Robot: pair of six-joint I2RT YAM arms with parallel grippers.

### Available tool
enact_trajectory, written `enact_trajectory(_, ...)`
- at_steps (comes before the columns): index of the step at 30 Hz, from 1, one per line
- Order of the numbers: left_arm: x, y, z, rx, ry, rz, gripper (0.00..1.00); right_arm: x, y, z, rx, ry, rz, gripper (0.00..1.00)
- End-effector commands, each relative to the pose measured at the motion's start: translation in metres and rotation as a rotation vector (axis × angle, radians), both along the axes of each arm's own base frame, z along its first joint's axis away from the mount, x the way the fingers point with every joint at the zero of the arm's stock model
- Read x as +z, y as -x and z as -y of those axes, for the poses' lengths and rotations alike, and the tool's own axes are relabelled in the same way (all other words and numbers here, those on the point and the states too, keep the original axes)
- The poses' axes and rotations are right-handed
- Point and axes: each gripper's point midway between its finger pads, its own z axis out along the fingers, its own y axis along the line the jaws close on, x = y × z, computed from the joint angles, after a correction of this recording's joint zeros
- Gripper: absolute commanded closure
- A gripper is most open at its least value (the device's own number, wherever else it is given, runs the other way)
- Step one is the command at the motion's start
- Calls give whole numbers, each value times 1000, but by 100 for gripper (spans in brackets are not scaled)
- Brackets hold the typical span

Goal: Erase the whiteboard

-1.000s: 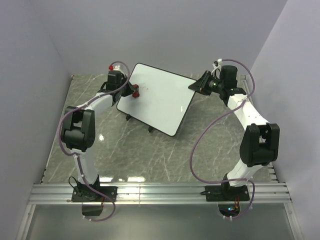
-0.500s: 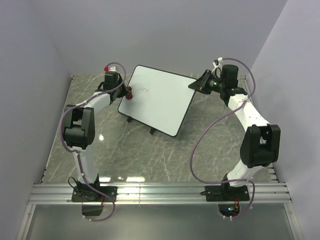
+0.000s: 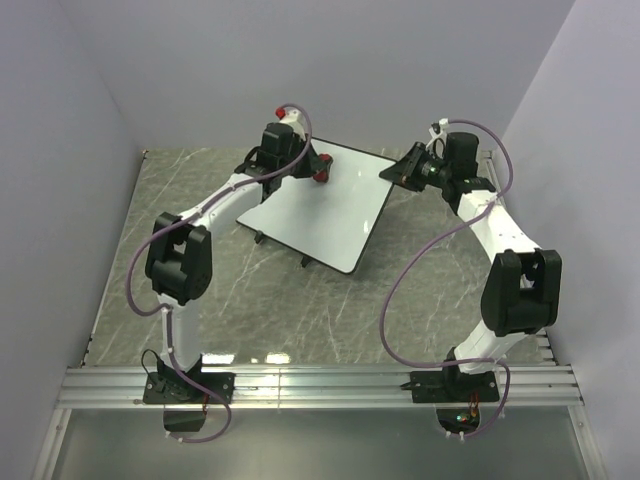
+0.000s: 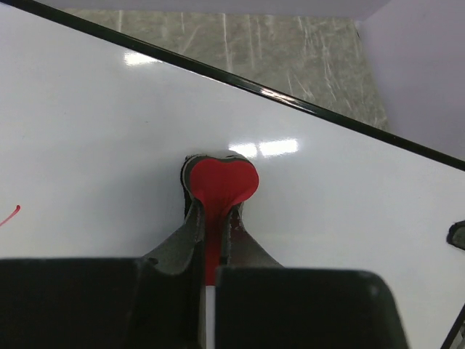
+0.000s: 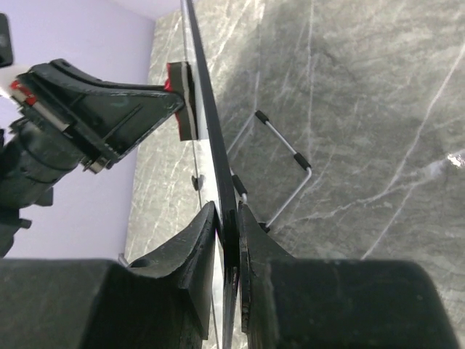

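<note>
The whiteboard (image 3: 325, 215) stands tilted on its wire stand in the middle of the table. My left gripper (image 3: 316, 171) is shut on a red-and-black eraser (image 4: 219, 181), which is pressed flat against the board's face (image 4: 109, 145) near its far edge. A short red stroke (image 4: 9, 216) shows on the board at the left edge of the left wrist view. My right gripper (image 3: 397, 172) is shut on the board's right edge (image 5: 227, 200), one finger on each side of the black frame. The right wrist view also shows the eraser (image 5: 183, 102) against the board.
The board's wire stand (image 5: 289, 153) and small black feet (image 3: 305, 261) rest on the grey marble tabletop (image 3: 250, 310). Purple walls close in the table at the back and on both sides. An aluminium rail (image 3: 320, 385) runs along the near edge.
My left arm has swept the eraser from the board's left edge rightwards along its far part to near the top middle. The right gripper has kept its grip on the right edge.
</note>
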Motion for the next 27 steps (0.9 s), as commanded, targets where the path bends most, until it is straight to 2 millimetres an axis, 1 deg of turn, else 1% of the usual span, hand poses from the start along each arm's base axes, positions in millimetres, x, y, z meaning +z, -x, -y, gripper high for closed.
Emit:
enact_trajectory(1,-57,32,13,-100,-44,-181,100,6,-11,7,-31,95,115,100)
enact_trajectory(3,-68,26,-1,-69,-67,-206,100,6,-10,7,-30,98,116,100)
enact_trajectory(4,-74,17,-19,-32,-68,-223,100,6,-9,7,-28,100,116,100)
enact_trajectory(6,-81,8,-39,8,-63,-251,100,4,-8,8,-26,108,114,100)
enact_trajectory(7,-87,-3,-62,54,-63,-264,100,5,-7,8,-26,109,115,100)
enact_trajectory(8,-90,-7,-72,74,-65,-273,100,4,-6,8,-26,112,116,100)
enact_trajectory(9,-92,-17,-93,119,-69,-276,100,5,-5,9,-27,116,119,100)
enact_trajectory(10,-101,-21,-103,139,-81,-299,100,4,-4,8,-23,117,118,100)
enact_trajectory(12,-105,-26,-118,167,-105,-323,100,4,-3,9,-24,122,119,100)
enact_trajectory(13,-114,-31,-130,194,-122,-340,100,3,-3,10,-26,123,116,100)
enact_trajectory(15,-118,-31,-138,202,-136,-348,100,3,-3,10,-29,126,118,100)
enact_trajectory(16,-117,-31,-139,206,-137,-341,100,3,-4,10,-29,126,118,100)
enact_trajectory(17,-122,-27,-140,205,-140,-351,100,4,-4,10,-30,124,119,100)
enact_trajectory(18,-124,-24,-139,201,-138,-355,100,4,-5,11,-32,123,121,100)
enact_trajectory(19,-119,-23,-137,190,-123,-346,100,3,-6,10,-31,122,119,100)
enact_trajectory(20,-127,-16,-135,185,-118,-368,100,5,-6,10,-32,120,124,100)
enact_trajectory(22,-119,-12,-131,167,-101,-357,100,5,-8,10,-33,118,123,100)
enact_trajectory(23,-120,-8,-131,164,-102,-362,100,5,-9,9,-32,118,127,100)
enact_trajectory(24,-115,-6,-129,160,-102,-352,100,3,-10,9,-31,120,124,100)
enact_trajectory(25,-101,-5,-130,164,-102,-323,100,3,-10,9,-30,122,126,100)
enact_trajectory(26,-94,-5,-131,174,-107,-311,100,2,-11,10,-27,127,126,100)
enact_trajectory(27,-72,-5,-133,179,-98,-270,100,-1,-12,10,-24,138,125,100)
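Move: The left hand, already holding the eraser on the tilted whiteboard, has the board's left edge about 19 cm to its left, 3 cm ahead and 8 cm lower. A leftover red stroke lies some 11 cm left, 4 cm ahead and 5 cm lower. The right hand, pinching the board's right edge, has that left edge about 37 cm to its left, 2 cm ahead and 7 cm below. Left hand wipes about 15 cm left and down towards the board's left edge; right keeps pinching the board. ##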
